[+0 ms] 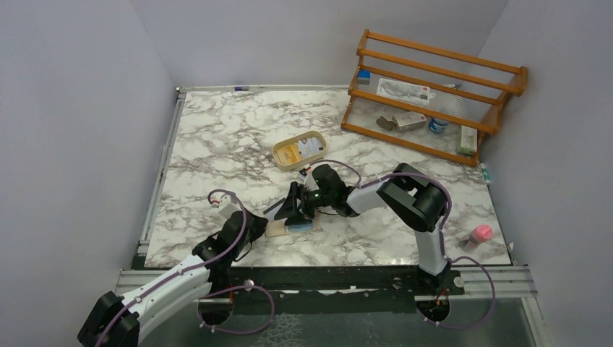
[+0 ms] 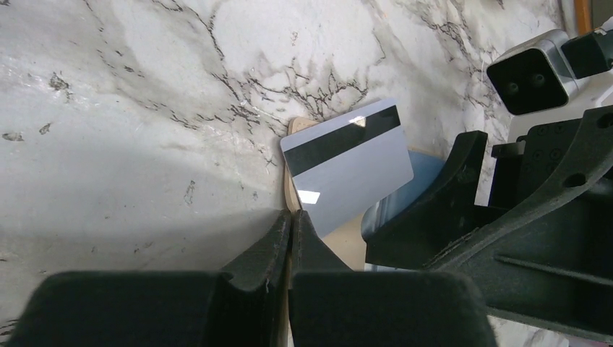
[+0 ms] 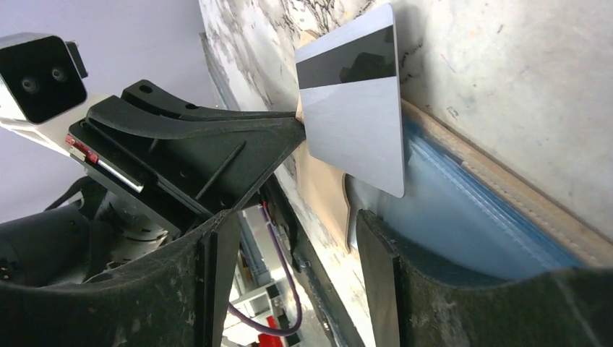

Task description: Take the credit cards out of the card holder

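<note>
The tan card holder lies open on the marble near the front edge. My left gripper is shut on the thin edge of the card holder, its jaws pressed on the tan flap. A pale grey-blue credit card with a black stripe sticks out over the holder's far end. A blue layer lies beneath that card inside the holder. My right gripper stands open over the holder. One of its fingers rests against the blue layer, and nothing sits between the two. Both grippers meet at the holder.
An oval beige tray with cards in it stands behind the holder. A wooden rack with small items fills the back right corner. A pink object sits near the front right edge. My arms' bases line the table's front edge.
</note>
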Controlling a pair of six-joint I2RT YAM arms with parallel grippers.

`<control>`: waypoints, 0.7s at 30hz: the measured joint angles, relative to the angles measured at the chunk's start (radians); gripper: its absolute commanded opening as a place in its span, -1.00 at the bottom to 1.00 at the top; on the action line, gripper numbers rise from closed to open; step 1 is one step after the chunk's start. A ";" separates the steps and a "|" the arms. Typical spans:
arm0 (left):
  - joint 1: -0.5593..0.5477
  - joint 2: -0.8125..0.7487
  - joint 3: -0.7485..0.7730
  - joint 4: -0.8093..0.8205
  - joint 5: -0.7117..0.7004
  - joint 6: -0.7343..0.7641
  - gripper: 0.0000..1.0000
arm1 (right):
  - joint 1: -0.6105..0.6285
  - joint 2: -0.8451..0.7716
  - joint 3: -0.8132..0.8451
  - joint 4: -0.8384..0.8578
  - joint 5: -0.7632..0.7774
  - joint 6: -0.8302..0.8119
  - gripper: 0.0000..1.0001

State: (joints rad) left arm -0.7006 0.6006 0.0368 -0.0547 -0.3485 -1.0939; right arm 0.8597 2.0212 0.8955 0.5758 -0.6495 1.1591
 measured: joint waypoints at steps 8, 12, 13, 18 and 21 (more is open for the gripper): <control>0.000 0.035 0.005 0.018 -0.001 0.003 -1.00 | -0.003 -0.042 0.083 -0.190 0.039 -0.125 0.36; 0.000 0.046 0.005 0.029 0.000 0.003 -1.00 | -0.014 -0.090 0.101 -0.292 0.083 -0.182 0.36; 0.000 0.046 0.005 0.029 -0.001 0.003 -1.00 | -0.019 -0.102 0.101 -0.317 0.090 -0.194 0.36; 0.000 0.039 0.005 0.022 -0.001 0.003 -1.00 | -0.081 -0.166 0.101 -0.415 0.118 -0.270 0.36; 0.000 0.031 0.005 0.014 0.000 0.003 -1.00 | -0.137 -0.185 0.108 -0.433 0.121 -0.331 0.36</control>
State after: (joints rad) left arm -0.7006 0.6315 0.0422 -0.0406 -0.3489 -1.0904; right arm 0.7231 1.8362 1.0039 0.1429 -0.5285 0.8280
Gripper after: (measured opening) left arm 0.004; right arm 0.680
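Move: The loose striped card lies by the right hand's open fingertips, its middle about 3 cm to the left, 1 cm ahead and 2 cm lower. The card holder's middle is some 4 cm back and 4 cm right of the card, and the tray stands about 17 cm ahead and 3 cm right of the right hand. From the left hand's shut tips, the card's middle is about 3 cm ahead and 3 cm right, at much the same height. The left hand's shut fingertips stay pressed down on the holder's left edge at the card's near corner, while the right hand, empty and still open, comes away from card and holder. It goes forward towards the tray about 7 cm, rising some 3 cm throughout and swinging about 5 cm right in the later half, rolling some 15 degrees as its fingertips dip a little. ##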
